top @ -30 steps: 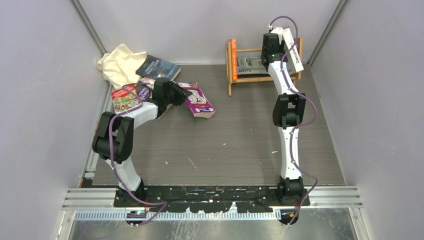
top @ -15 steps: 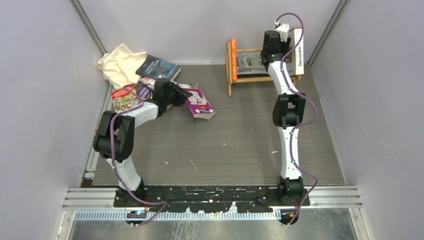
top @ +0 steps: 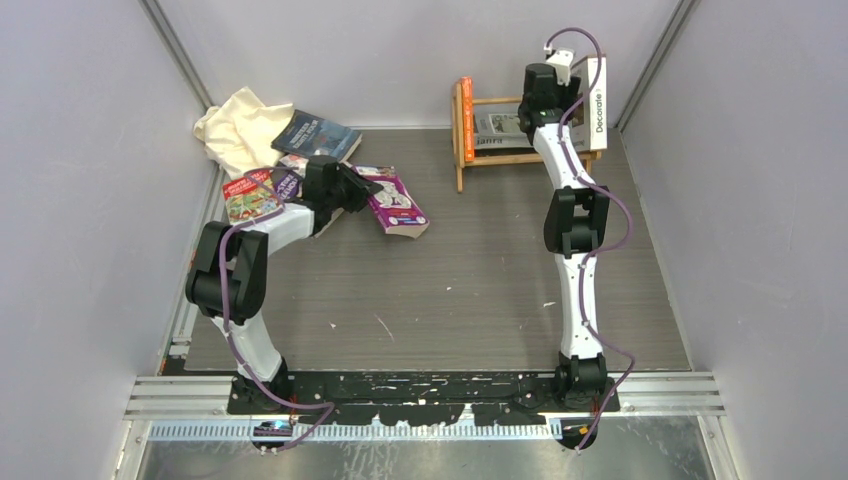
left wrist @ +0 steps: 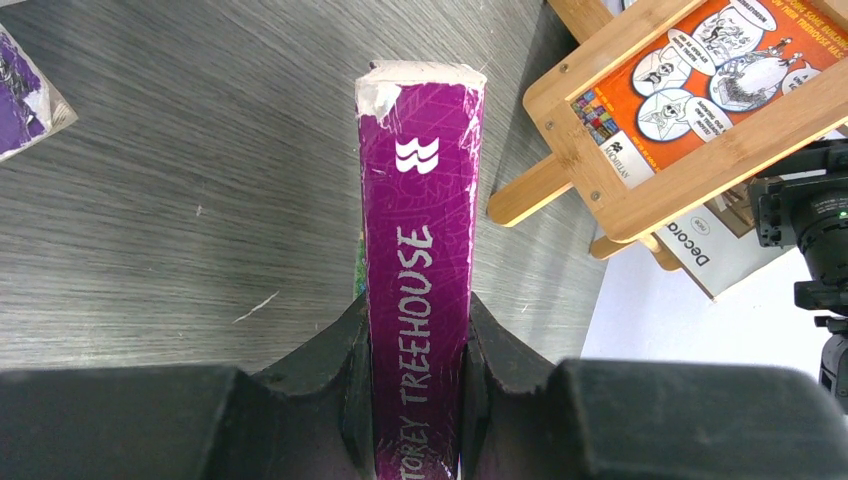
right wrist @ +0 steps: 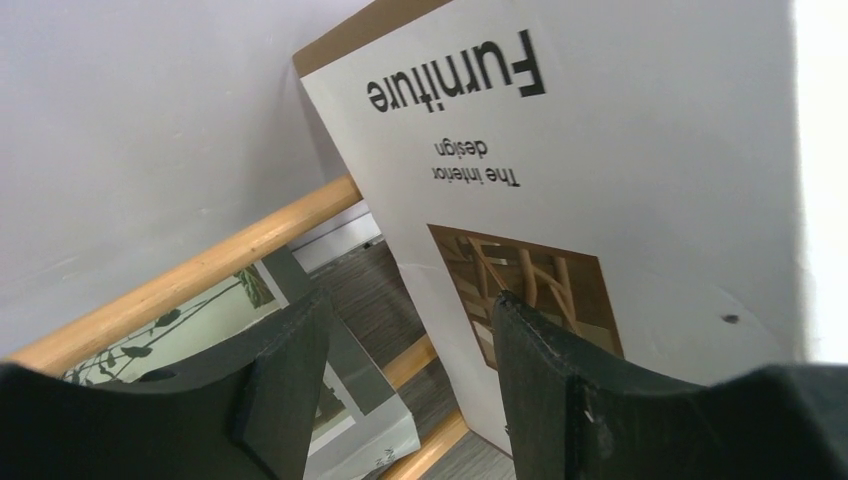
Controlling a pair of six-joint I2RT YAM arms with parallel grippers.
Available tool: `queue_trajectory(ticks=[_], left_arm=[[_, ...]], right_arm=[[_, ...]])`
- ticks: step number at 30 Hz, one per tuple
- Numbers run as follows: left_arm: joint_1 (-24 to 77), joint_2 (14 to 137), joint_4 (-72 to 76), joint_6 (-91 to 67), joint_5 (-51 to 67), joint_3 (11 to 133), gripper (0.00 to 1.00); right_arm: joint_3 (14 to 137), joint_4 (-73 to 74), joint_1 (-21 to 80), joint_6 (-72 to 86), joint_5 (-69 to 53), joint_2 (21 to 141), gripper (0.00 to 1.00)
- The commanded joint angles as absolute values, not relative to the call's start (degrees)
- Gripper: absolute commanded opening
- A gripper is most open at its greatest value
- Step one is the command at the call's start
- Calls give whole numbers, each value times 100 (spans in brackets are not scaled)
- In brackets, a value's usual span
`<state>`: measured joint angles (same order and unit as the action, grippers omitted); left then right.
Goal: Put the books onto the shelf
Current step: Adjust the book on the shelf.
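Observation:
My left gripper is shut on the spine of a purple book held up above the left of the floor. Behind it lie a dark blue book, a red-green book and a small purple one. The wooden shelf stands at the back right. It holds an upright orange book, a white-grey magazine lying flat, and the white "Decorate" book upright at its right end. My right gripper stands open just left of that white book, with nothing between its fingers.
A cream cloth is bunched in the back left corner. Grey walls close in the back and both sides. In the left wrist view, the shelf's frame end stands ahead to the right, with the right arm beyond it.
The white "Decorate" book went from leaning in my right gripper to standing upright in the shelf. The right jaws opened and rose slightly. The left arm has not moved.

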<state>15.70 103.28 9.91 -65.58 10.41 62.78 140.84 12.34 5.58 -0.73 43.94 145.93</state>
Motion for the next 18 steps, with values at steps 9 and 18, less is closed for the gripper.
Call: queue_trajectory(ticks=[9,18], left_arm=[[1392,10096,1818,-6593,1407,6434,0],[1303,9848,1802,-6530,1512,6315,0]], right_arm=[[13903,1582,1015,308,4008,14001,66],[13501,1865,1230,273,3831,13679,68]])
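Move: On the shelf's rails the grey book lies flat, its middle some 14 cm to the right hand's left, 6 cm nearer the base and roughly 12 cm below. The white Decorate book stands about 4 cm to this hand's right and 3 cm back; the orange book stands at the shelf's far end, about 24 cm to its left and 6 cm back. From the left hand, the grey book lies some 13 cm ahead and 30 cm to the right, slightly lower. Leaving the cover of the standing Decorate book, the right hand sweeps about 9 cm left and sinks 5 cm, coming over the right-hand part of the flat grey book and picking up speed on the way. Its fingers stay open while it turns some 10 degrees counter-clockwise and tips down about as much. ##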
